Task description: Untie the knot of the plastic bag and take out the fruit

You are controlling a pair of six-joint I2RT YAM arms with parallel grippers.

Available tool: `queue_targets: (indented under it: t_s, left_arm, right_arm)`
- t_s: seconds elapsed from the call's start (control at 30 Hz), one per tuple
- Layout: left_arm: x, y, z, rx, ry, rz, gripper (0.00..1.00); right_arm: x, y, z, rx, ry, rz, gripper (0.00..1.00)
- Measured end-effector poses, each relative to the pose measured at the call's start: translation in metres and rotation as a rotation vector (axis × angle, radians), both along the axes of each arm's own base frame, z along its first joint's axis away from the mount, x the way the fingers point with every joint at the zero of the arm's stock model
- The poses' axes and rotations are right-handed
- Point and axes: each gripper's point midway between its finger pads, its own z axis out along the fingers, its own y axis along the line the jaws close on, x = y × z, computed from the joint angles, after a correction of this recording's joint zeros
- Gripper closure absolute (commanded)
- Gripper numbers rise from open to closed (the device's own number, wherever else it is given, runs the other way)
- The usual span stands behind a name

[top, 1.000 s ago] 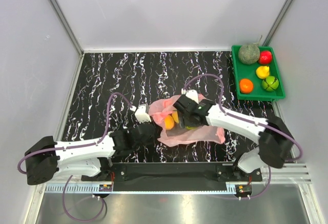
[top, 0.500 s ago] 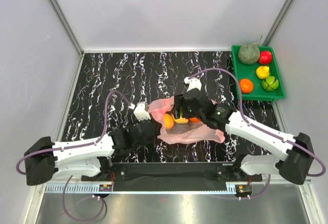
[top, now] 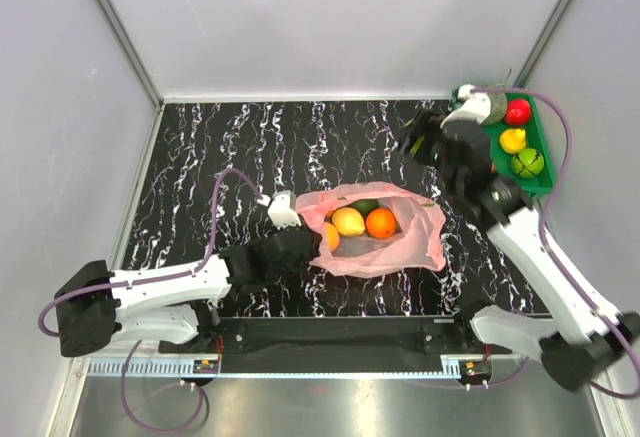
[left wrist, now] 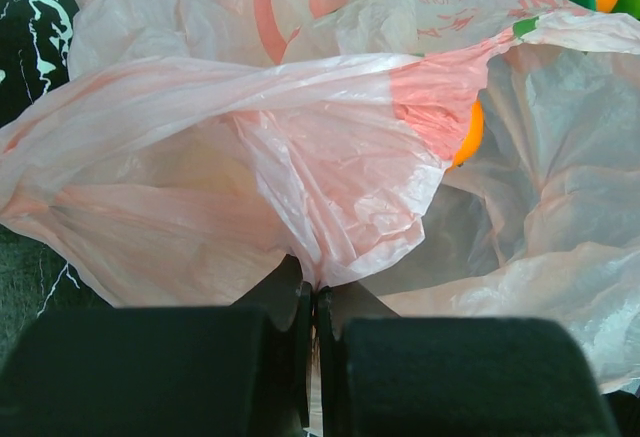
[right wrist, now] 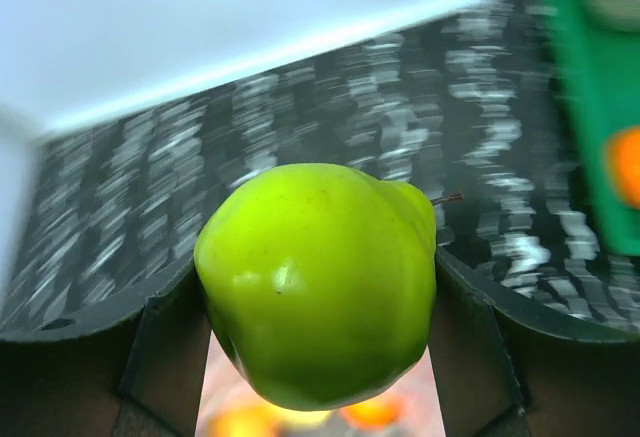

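Note:
The pink plastic bag (top: 400, 247) lies open mid-table; no knot shows. Inside it sit a yellow fruit (top: 348, 221), an orange one (top: 380, 223) and a dark green one (top: 366, 205). My left gripper (top: 306, 243) is shut on the bag's left edge, the thin plastic bag (left wrist: 250, 157) pinched at my left gripper (left wrist: 315, 292). An orange fruit (left wrist: 470, 135) peeks out behind a fold. My right gripper (top: 418, 144) hangs high at the back right beside the tray. In the right wrist view, my right gripper (right wrist: 320, 292) is shut on a green fruit (right wrist: 320, 257).
A green tray (top: 500, 142) at the back right holds a grey-green melon (top: 485, 105), a red fruit (top: 517, 111), a yellow one (top: 512, 140) and a green one (top: 527, 162). The tray (right wrist: 590, 107) shows blurred in the right wrist view. White walls enclose the black marbled table (top: 250, 147).
My right gripper has risen out of the bag with the green fruit and swung back and right toward the tray. The bag's mouth now shows its fruits. The left gripper keeps its pinch.

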Motion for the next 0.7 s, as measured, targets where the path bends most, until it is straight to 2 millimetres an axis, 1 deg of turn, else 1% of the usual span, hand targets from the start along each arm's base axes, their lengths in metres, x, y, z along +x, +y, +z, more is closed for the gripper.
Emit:
queue_targets:
  t_s: [0.07, 0.1, 0.17, 0.23, 0.27, 0.3, 0.33, 0.37, 0.43, 0.47, 0.5, 0.57, 0.6, 0.63, 0.7]
  left_arm:
    - [-0.001, 0.0, -0.001, 0.001, 0.003, -0.007, 1.0]
    - [-0.002, -0.001, -0.001, 0.003, 0.005, -0.012, 1.0]
    - [-0.003, -0.002, -0.002, 0.007, 0.006, -0.023, 1.0]
    - [-0.004, -0.002, -0.002, 0.012, 0.006, -0.033, 1.0]
    - [-0.004, -0.002, -0.002, 0.013, 0.005, -0.037, 1.0]
    - [-0.004, -0.003, -0.002, 0.014, 0.004, -0.043, 1.0]
    - [-0.005, -0.003, -0.001, 0.013, 0.002, -0.046, 1.0]
    - [-0.005, -0.003, 0.001, 0.009, 0.001, -0.05, 1.0]
    - [-0.006, -0.003, 0.004, 0.001, -0.004, -0.057, 1.0]
    - [-0.006, -0.003, 0.006, -0.003, -0.007, -0.058, 1.0]
    - [-0.006, -0.003, 0.008, -0.006, -0.01, -0.061, 1.0]
    - [-0.007, -0.002, 0.008, -0.007, -0.013, -0.064, 1.0]
    - [-0.007, -0.002, 0.007, -0.005, -0.013, -0.066, 1.0]
    - [-0.007, -0.001, 0.006, -0.002, -0.012, -0.067, 1.0]
    - [-0.009, 0.0, 0.002, 0.006, -0.008, -0.071, 1.0]
  right_arm:
    - [0.035, -0.035, -0.015, -0.016, 0.051, -0.134, 1.0]
    - [0.057, -0.057, -0.032, -0.036, 0.1, -0.21, 1.0]
    - [0.088, -0.089, -0.067, -0.071, 0.2, -0.31, 1.0]
    - [0.109, -0.117, -0.095, -0.092, 0.279, -0.386, 1.0]
    - [0.118, -0.129, -0.105, -0.095, 0.305, -0.418, 1.0]
    - [0.124, -0.146, -0.114, -0.101, 0.337, -0.462, 1.0]
    - [0.132, -0.161, -0.118, -0.102, 0.352, -0.502, 0.98]
    - [0.141, -0.175, -0.118, -0.1, 0.359, -0.539, 0.72]
    - [0.162, -0.206, -0.107, -0.094, 0.343, -0.615, 0.37]
    - [0.173, -0.22, -0.1, -0.093, 0.338, -0.647, 0.12]
    - [0.183, -0.232, -0.091, -0.09, 0.321, -0.676, 0.01]
    - [0.197, -0.253, -0.079, -0.091, 0.294, -0.731, 0.0]
    - [0.199, -0.261, -0.075, -0.097, 0.29, -0.751, 0.0]
    - [0.2, -0.265, -0.073, -0.099, 0.291, -0.759, 0.0]
    - [0.197, -0.265, -0.073, -0.101, 0.303, -0.755, 0.0]
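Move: The right hand already holds the green fruit, high over the table. The green tray's middle is about 19 cm ahead of it, 29 cm to its right and 30 cm below. In the tray, from that hand, the netted melon is some 26 cm ahead and 29 right, the yellow fruit 18 ahead and 33 right, the orange 12 ahead and 24 right. From the left hand the tray lies roughly 29 cm ahead, 46 right and 10 below. The right hand carries the green fruit fast out over the tray, about 26 cm to its right and 20 cm forward, dipping on the way and coming up a little to end some 7 cm lower, while the wrist turns about 40 degrees clockwise and tips further down. Late in the swing, as the hand slows above the melon's end of the tray, the fingers open wide and let the fruit go from well above, while the left hand keeps its shut grip on the bag's rim, nearly still. ##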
